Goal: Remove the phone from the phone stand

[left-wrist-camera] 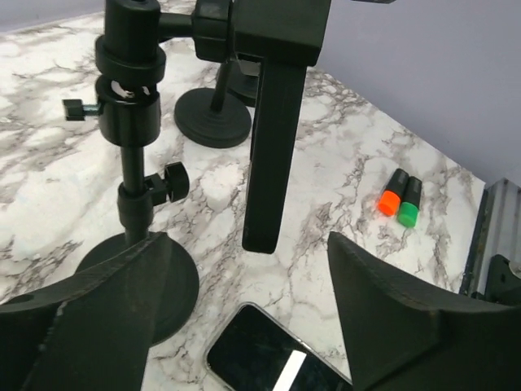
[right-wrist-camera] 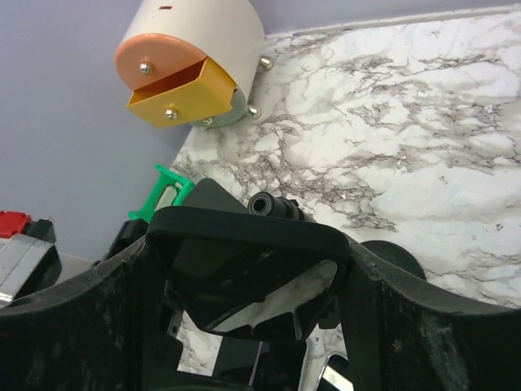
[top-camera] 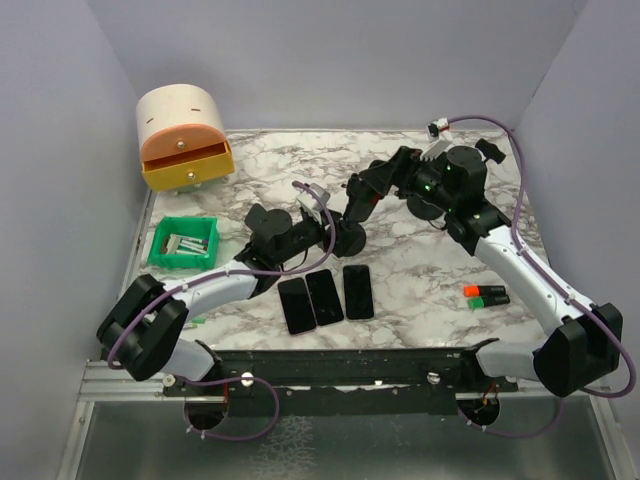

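A black phone (left-wrist-camera: 273, 147) hangs from the clamp at the top of the phone stand (left-wrist-camera: 130, 163), its lower end free above the table. In the right wrist view this phone (right-wrist-camera: 244, 232) shows end-on. My right gripper (right-wrist-camera: 251, 252) comes from the side, and its fingers (right-wrist-camera: 366, 293) lie against both long sides. From the top view, the stand's base (top-camera: 350, 238) is at mid-table with the right gripper (top-camera: 365, 190) over it. My left gripper (left-wrist-camera: 248, 261) stands open and empty beside the stand. It is well above a silver-rimmed phone (left-wrist-camera: 269, 362) lying flat.
Three phones (top-camera: 324, 296) lie side by side near the front. A second stand (top-camera: 432, 208) is under the right arm. Orange and green markers (top-camera: 485, 295) lie at the right. At the left are a green bin (top-camera: 183, 243) and a drawer unit (top-camera: 183, 135).
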Robot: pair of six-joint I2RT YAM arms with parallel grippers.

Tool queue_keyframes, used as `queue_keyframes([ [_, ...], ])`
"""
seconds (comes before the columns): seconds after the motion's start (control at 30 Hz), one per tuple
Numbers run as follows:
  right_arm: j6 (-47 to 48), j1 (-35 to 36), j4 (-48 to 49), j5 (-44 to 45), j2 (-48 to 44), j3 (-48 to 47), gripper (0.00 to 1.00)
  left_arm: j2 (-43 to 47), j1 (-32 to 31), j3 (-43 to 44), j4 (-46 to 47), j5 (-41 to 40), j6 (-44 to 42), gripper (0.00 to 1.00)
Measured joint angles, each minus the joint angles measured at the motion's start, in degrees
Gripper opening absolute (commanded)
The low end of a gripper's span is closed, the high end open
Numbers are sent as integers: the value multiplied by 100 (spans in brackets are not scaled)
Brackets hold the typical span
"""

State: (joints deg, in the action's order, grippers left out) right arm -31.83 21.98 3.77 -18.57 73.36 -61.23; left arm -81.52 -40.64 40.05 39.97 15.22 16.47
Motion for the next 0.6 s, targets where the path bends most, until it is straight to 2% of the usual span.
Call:
queue_keyframes([
  [0.3,907,584,-1095,892,162,-772,13,828,0,-155,-107,-444,-216,82],
  [0.6,1749,1272,-2013,2190,332,-1412,3,892,0,-20,-195,-699,-501,76],
])
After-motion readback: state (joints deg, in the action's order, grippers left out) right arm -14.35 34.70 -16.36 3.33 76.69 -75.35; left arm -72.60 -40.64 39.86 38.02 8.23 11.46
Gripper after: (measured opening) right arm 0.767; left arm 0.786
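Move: The phone in its holder, gripped near its upper end by the right fingers, has its middle about 5 cm below that hand, 1 cm back and 1 cm to its left. The stand's pole is some 5 cm ahead and 4 cm left of that hand. From the open left hand the held phone lies about 2 cm ahead, 5 cm right and 4 cm higher, the pole 8 cm ahead and 1 cm right; the nearest table phone lies 5 cm back, 4 cm right and 18 cm down. Up and to the left, the left hand backs away from the lower end of the held phone, rising about 5 cm with its fingers staying wide open and tipping slightly upward. The right hand keeps its grip on the phone and holder beside the pole and rolls some 20 degrees, its left side dropping, while easing 1.5 cm left. ##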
